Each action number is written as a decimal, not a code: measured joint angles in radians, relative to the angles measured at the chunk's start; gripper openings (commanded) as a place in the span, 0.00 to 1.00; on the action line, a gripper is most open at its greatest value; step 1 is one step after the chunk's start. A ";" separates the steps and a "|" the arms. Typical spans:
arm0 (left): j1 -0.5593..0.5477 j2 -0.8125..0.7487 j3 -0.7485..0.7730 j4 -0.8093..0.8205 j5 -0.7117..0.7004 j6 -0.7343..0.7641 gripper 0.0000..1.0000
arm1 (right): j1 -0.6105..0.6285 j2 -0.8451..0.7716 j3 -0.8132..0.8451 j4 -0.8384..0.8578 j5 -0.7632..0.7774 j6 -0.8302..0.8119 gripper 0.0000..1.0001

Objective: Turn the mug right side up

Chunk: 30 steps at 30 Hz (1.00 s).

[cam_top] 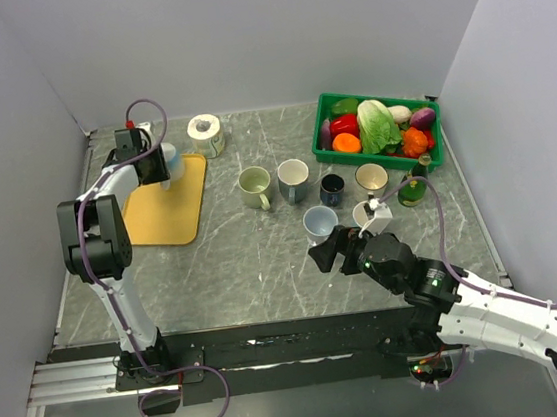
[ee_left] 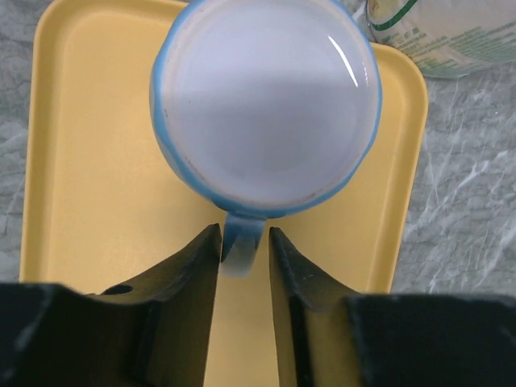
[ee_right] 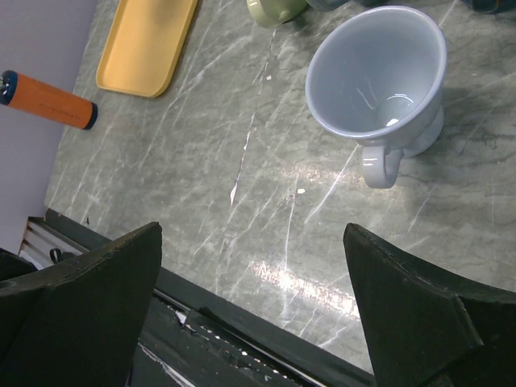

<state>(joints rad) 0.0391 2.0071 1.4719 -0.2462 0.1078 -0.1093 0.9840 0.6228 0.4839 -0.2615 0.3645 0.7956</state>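
Observation:
A white mug (ee_left: 266, 105) with a blue edge stands on the yellow tray (ee_left: 89, 161). It shows a flat, pale round face to the left wrist camera and looks base up. Its blue handle (ee_left: 240, 246) points toward my left gripper (ee_left: 244, 234) and sits between the two fingertips, which are closed in on it. From above, that gripper (cam_top: 158, 167) hangs over the tray's (cam_top: 164, 216) far end and hides part of the mug. My right gripper (cam_top: 326, 253) hovers wide open over bare table (ee_right: 251, 234), near an upright pale blue mug (ee_right: 379, 72).
Several upright mugs stand mid-table: green (cam_top: 255, 185), grey-blue (cam_top: 293, 179), dark (cam_top: 332, 188), beige (cam_top: 371, 179). A green crate of vegetables (cam_top: 378, 129) is at the back right. A paper roll (cam_top: 205, 131) stands beside the tray. An orange cylinder (ee_right: 47, 101) shows in the right wrist view.

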 measured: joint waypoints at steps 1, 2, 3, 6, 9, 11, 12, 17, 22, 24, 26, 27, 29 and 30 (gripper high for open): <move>-0.002 0.000 0.000 -0.001 -0.002 -0.002 0.28 | 0.000 0.000 0.000 0.000 0.000 0.000 0.99; -0.005 0.000 0.000 -0.002 -0.007 -0.003 0.25 | 0.000 0.000 0.000 -0.001 0.000 0.000 0.99; -0.008 0.000 0.000 -0.003 -0.013 -0.003 0.22 | 0.000 0.000 0.000 -0.001 0.000 0.000 0.99; -0.018 0.000 0.000 -0.001 -0.027 -0.008 0.01 | 0.000 0.000 0.000 -0.001 0.000 0.001 0.99; -0.024 0.002 0.014 -0.015 -0.048 -0.009 0.01 | 0.000 -0.004 0.000 -0.001 0.000 0.005 0.99; -0.026 0.011 0.042 -0.049 -0.057 -0.018 0.01 | 0.000 -0.008 -0.001 -0.001 0.000 0.007 0.99; -0.028 0.019 0.067 -0.076 -0.061 -0.025 0.01 | 0.000 -0.009 -0.001 -0.002 0.000 0.008 1.00; -0.041 0.021 0.118 -0.149 -0.090 -0.074 0.01 | 0.000 -0.026 -0.001 -0.005 -0.003 0.009 1.00; -0.087 -0.054 0.056 -0.172 -0.098 -0.177 0.01 | 0.000 -0.051 0.000 -0.006 -0.018 0.009 1.00; -0.103 -0.127 0.004 -0.178 -0.073 -0.229 0.01 | 0.000 -0.055 0.000 -0.006 -0.026 0.011 1.00; -0.124 -0.228 -0.058 -0.170 -0.039 -0.290 0.01 | 0.000 -0.055 0.000 -0.006 -0.036 0.012 1.00; -0.137 -0.282 -0.082 -0.167 -0.022 -0.319 0.01 | 0.000 -0.055 0.001 -0.006 -0.042 0.014 1.00; -0.169 -0.389 -0.108 -0.154 0.002 -0.373 0.01 | 0.000 -0.055 0.005 -0.010 -0.052 0.016 1.00; -0.195 -0.446 -0.111 -0.140 0.013 -0.399 0.01 | 0.000 -0.055 0.008 -0.011 -0.058 0.018 1.00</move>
<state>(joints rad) -0.1562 1.5616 1.3613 -0.3859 0.1211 -0.5087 0.9840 0.5678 0.4923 -0.2722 0.3065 0.8135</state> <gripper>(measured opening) 0.108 0.994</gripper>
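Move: The light-blue mug stands on the tray just in front of the left hand, its middle about 6 cm ahead, 1 cm right and at about the same height, with its handle between the still-open fingers. The tray's middle is roughly 5 cm back, 1 cm left and 4 cm below; the paper roll is some 12 cm right and 10 cm ahead, level in height. The green mug is about 24 cm right and 3 cm back, also level. From the right hand the light-blue mug is some 38 cm ahead, 37 cm left and 10 cm below. Almost in place, the left hand closes its part-open fingers on the light-blue mug's handle and pinches it between the tips, then hangs there briefly with only a slight rise. Keeping that grip, it speeds off up from the tray by about 15 cm while swinging some 11 cm to the right and drawing back about 8 cm, the hand rolling some 20 degrees so that its left side drops. ##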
